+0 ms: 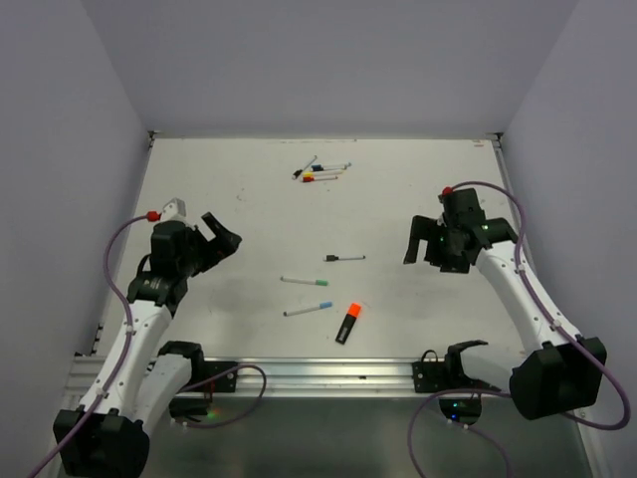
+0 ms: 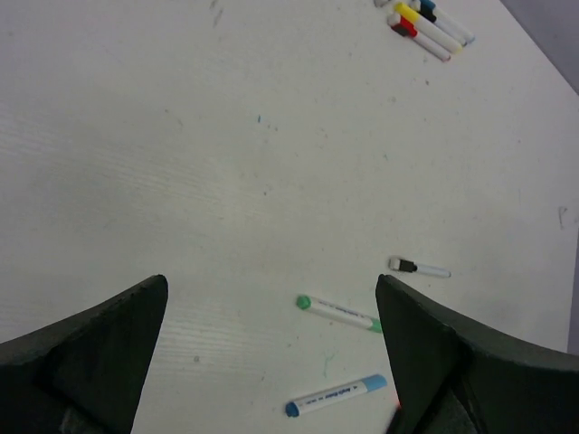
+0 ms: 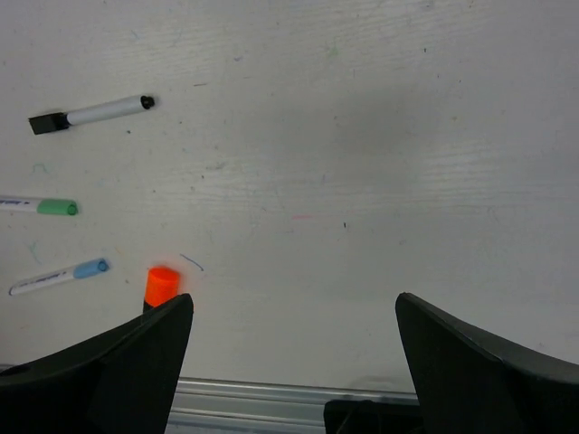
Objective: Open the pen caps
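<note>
Four pens lie in the middle of the white table (image 1: 229, 189): a black-capped pen (image 1: 343, 258), a green-capped pen (image 1: 305, 281), a blue-capped pen (image 1: 307, 310) and a black highlighter (image 1: 346, 327) with an orange cap (image 1: 354, 310). A cluster of several more pens (image 1: 320, 171) lies at the back. My left gripper (image 1: 221, 241) hovers open, left of the middle pens, which appear ahead of it: green pen (image 2: 339, 313), blue pen (image 2: 335, 395). My right gripper (image 1: 423, 242) hovers open to their right; the orange cap (image 3: 161, 285) shows beside its left finger. Neither holds anything.
An aluminium rail (image 1: 318, 373) runs along the table's front edge, with a black mount (image 1: 448, 363) on it at the right. Pale walls close the table at the left, back and right. Faint pen marks (image 2: 327, 363) dot the surface.
</note>
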Action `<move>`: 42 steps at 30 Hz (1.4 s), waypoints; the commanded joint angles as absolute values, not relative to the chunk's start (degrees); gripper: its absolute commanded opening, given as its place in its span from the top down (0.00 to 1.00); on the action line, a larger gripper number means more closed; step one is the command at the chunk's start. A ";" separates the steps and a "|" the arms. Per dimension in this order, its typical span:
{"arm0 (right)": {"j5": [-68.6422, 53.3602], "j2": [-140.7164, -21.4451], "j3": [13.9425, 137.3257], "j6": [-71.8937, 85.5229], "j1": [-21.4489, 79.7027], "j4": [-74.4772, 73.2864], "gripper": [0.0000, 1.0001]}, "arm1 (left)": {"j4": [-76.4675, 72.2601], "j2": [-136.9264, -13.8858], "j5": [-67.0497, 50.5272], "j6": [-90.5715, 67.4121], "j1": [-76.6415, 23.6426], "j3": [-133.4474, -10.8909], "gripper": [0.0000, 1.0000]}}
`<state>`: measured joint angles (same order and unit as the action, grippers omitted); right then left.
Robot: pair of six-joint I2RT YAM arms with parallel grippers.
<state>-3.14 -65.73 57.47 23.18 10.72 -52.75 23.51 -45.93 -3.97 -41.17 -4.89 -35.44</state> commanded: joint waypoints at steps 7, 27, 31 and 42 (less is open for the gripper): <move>-2.63 -73.03 64.86 18.90 23.08 -52.48 0.01 | 25.74 -53.33 -16.17 -40.44 -4.66 -37.70 0.00; -10.63 -105.02 87.01 -2.02 32.25 -45.97 0.15 | 28.30 -52.65 -23.11 -36.83 -4.57 -35.33 0.18; -7.92 -107.57 87.45 -4.56 33.31 -42.81 0.15 | 28.21 -52.65 -23.91 -37.35 -4.66 -34.72 0.19; -5.01 -112.06 85.35 -6.94 33.31 -39.11 0.28 | 27.69 -55.02 -25.31 -37.18 -4.66 -36.47 0.22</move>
<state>-6.74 -111.83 85.12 -5.06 33.36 -41.67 27.29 -54.74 -21.69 -38.30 -4.89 -35.42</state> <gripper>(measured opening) 0.729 0.788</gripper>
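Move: The small black-capped pen lies roughly 19 cm to the right hand's left, about 10 cm ahead and some 15 cm below. From the pen, the green pen is about 11 cm farther left and 7 cm nearer the bases; the orange highlighter is almost straight back, about 20 cm nearer the bases. From the left hand the black-capped pen is about 29 cm right, 7 cm ahead and 16 cm down. The black-capped pen is approached by the right hand, which sweeps about 17 cm left and 10 cm forward, then sinks nearly 9 cm to hang over it, turning some 50 degrees counter-clockwise while the fingers narrow to about three-quarters open. The left hand eases right, down and back a few centimetres, turning slightly clockwise, its fingers closing a little. Neither touches anything. ##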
